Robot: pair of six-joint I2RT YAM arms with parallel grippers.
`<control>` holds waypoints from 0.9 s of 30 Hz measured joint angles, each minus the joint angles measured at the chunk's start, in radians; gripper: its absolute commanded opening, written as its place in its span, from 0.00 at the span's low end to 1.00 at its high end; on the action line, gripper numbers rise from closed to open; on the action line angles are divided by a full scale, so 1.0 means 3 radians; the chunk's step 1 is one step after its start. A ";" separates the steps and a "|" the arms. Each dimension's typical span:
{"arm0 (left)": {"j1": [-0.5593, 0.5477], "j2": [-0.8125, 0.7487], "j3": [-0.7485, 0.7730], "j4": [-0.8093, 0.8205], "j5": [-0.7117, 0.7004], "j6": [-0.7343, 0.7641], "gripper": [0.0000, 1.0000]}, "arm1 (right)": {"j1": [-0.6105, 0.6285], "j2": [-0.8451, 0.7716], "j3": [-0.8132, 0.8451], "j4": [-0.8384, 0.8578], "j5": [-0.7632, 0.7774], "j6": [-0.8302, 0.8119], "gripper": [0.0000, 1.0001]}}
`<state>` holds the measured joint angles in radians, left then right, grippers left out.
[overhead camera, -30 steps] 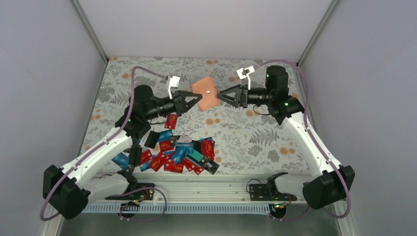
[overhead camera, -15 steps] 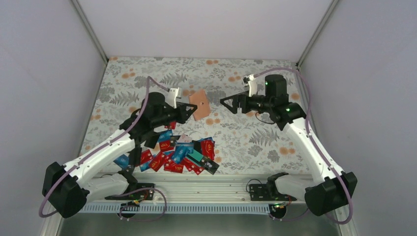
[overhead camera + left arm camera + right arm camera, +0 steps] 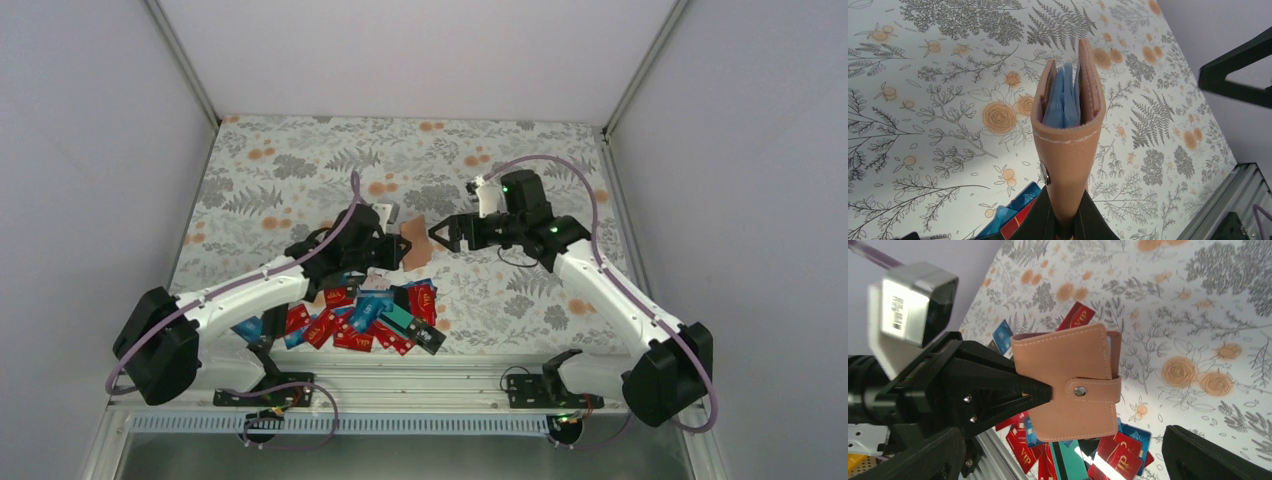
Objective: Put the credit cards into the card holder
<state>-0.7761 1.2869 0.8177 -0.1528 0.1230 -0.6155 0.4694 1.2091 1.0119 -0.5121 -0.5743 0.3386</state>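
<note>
The tan card holder (image 3: 415,246) hangs above the floral table, strap snapped closed, with my left gripper (image 3: 401,247) shut on its near edge. From the left wrist view I look along the card holder (image 3: 1068,130) standing out of the left gripper (image 3: 1066,222), its blue-grey pockets showing at the far end. My right gripper (image 3: 446,234) is open just right of the holder, not touching it. In the right wrist view the card holder (image 3: 1073,385) lies ahead of the wide right gripper (image 3: 1064,441). The credit cards (image 3: 370,315) lie heaped below it, mostly red credit cards (image 3: 1113,452).
One red card (image 3: 1079,316) lies apart to the left of the holder. A metal rail (image 3: 420,385) runs along the table's near edge, just in front of the card heap. Grey walls close in the left, right and far sides. The left arm's wrist camera (image 3: 913,300) sits close to my right gripper.
My right gripper has let go of the card holder and opened wide. The left arm has carried the holder nearer and lower, toward the card heap, and the right arm has followed.
</note>
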 measured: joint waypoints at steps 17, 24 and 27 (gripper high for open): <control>-0.0172 0.0167 0.0230 -0.0158 -0.0239 0.0010 0.02 | 0.0384 0.0501 -0.0052 0.0211 0.0455 0.0655 0.63; -0.0231 0.0167 0.0249 -0.0195 -0.0304 0.0027 0.02 | 0.0411 0.0684 -0.0052 0.0259 0.0598 0.0782 0.56; -0.0244 0.0177 0.0249 -0.0237 -0.0354 0.0039 0.02 | 0.0430 0.0740 -0.0052 0.0285 0.0604 0.0807 0.56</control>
<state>-0.8494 1.3399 0.8925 -0.2237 0.0170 -0.6037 0.5983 1.4311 0.9962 -0.4267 -0.3931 0.5808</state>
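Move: The card holder I am after is pinched in my left hand, its middle roughly 2 cm ahead of that hand and 3 cm to its right, about level. From my open right hand it lies about 6 cm left, 1 cm ahead and 7 cm lower. Far below the right hand, the card pile's right end is some 8 cm back and 4 cm left; a lone red card lies about 4 cm ahead and 23 cm left. I bring my right hand down about 8 cm and some 3 cm left onto the card holder's free side, by the strap, tipping the fingers down roughly 15 degrees and narrowing them from wide open to about half. My left hand keeps its pinch and holds the holder nearly in place, easing only a centimetre or so to the right. ##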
